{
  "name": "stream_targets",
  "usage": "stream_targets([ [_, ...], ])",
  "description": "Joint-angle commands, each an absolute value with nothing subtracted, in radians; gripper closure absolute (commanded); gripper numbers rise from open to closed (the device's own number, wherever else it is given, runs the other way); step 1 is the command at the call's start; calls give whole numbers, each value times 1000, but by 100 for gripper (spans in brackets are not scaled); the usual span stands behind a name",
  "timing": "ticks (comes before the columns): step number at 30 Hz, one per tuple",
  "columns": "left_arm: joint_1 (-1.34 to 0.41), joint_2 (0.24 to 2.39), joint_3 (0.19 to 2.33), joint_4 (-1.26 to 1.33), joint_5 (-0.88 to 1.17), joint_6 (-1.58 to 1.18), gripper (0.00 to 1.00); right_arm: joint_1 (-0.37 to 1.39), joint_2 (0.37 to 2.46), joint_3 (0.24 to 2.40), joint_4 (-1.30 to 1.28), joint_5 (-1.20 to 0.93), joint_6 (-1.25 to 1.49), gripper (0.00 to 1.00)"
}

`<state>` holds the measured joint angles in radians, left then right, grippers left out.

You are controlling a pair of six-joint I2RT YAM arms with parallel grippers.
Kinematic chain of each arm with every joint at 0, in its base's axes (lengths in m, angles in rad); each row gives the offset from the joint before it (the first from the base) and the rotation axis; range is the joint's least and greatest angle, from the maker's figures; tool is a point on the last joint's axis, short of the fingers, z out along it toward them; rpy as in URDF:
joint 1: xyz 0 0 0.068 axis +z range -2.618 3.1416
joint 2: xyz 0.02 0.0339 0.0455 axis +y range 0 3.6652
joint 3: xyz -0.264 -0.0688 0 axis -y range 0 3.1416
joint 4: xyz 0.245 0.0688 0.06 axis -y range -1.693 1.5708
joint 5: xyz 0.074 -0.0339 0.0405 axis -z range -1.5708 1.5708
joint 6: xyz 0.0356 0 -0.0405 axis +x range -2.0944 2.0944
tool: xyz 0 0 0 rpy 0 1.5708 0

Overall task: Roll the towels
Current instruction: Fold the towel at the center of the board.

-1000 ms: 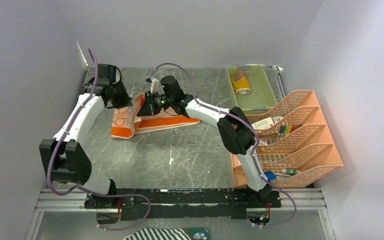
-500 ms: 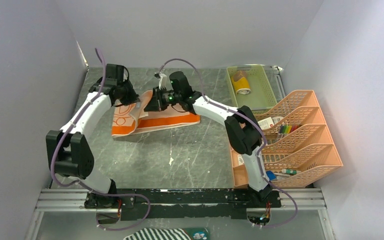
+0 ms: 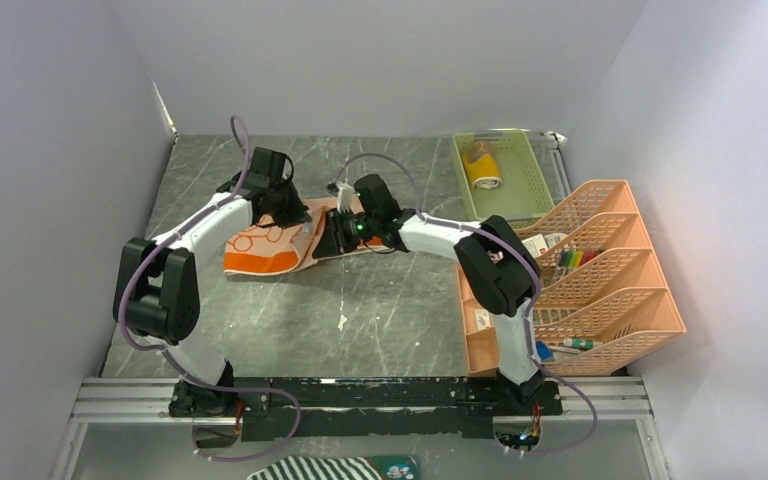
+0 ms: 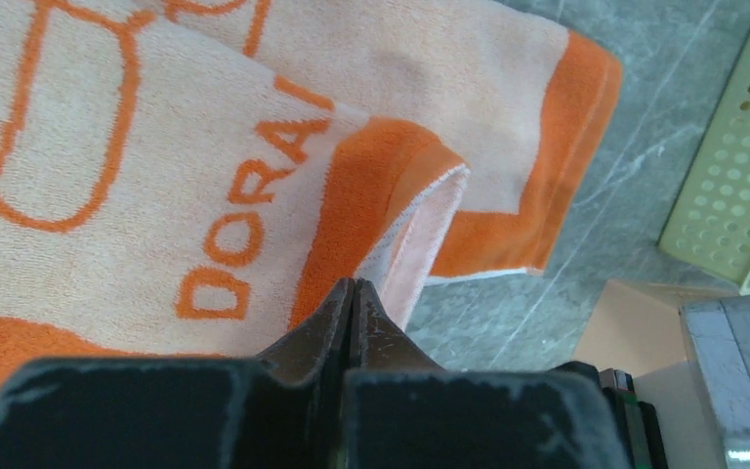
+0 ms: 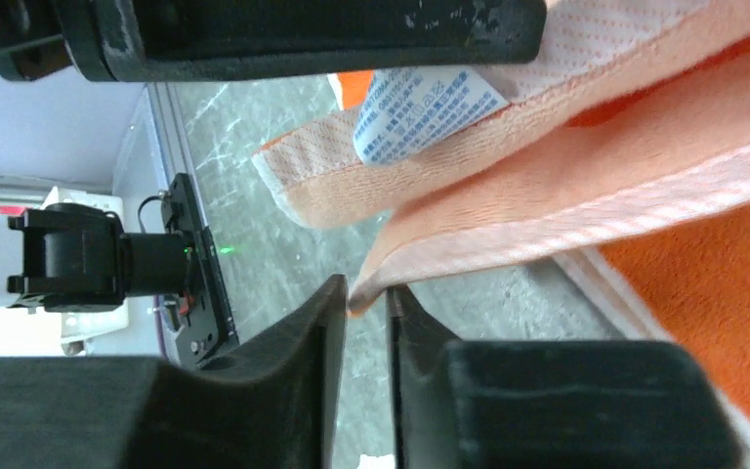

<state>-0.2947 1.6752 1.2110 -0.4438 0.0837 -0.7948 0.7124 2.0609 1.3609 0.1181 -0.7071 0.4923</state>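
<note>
The cream towel [image 3: 265, 247] with orange border and cat outline lies at the back left of the table, its left part folded over to the right. In the left wrist view its cream underside with orange lettering [image 4: 107, 195] shows. My left gripper [image 3: 288, 208] [image 4: 352, 285] is shut on the folded edge. My right gripper [image 3: 323, 237] [image 5: 366, 293] has its jaws a little apart, with a cream corner of the towel [image 5: 645, 147] just at its tips. A mustard-yellow towel [image 3: 483, 170] lies rolled in the green tray [image 3: 530, 185].
Stacked orange basket trays [image 3: 610, 300] with pens and small items stand along the right side. A black-and-white striped cloth [image 3: 330, 468] lies below the arms' base rail. White walls close in the table on three sides. A white care label [image 5: 425, 112] hangs from the towel.
Both grippers moved right and toward the near side, folding the towel's left part over itself. The right jaws, shut before, have parted slightly.
</note>
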Motion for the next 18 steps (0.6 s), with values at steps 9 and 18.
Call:
stream_targets([
  [9,-346,1551,1133,-360,159,-706,34,583,1641,1039,260,-716,405,40],
  [18,-585,1777,1296,-497,-161,-546,31,344,1233,751,247,-642,433,40],
])
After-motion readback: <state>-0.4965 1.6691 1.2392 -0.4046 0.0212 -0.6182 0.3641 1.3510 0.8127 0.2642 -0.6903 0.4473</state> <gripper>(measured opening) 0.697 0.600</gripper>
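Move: At the left fingertips, still pinched, is the folded-over end of the towel, close to its label; the near corner of that end lies about 9 cm nearer the base and 1 cm to the right. From the left hand, the towel's other end is some 20 cm right, level in reach and about 4 cm lower. The right fingers, already parting, are at the near corner; from them the other end lies about 19 cm right and 9 cm ahead, the green basket roughly 45 cm right and 20 cm ahead. Letting go of the folded end with both hands, the left opens wide while drawing about 3 cm back, then slides right over the towel to end some 7 cm right, barely higher, turning about 15 degrees clockwise. The right opens further, frees the near corner, and sweeps about 18 cm right and 11 cm up, away from the fold, turning roughly 20 degrees clockwise and rolling. ##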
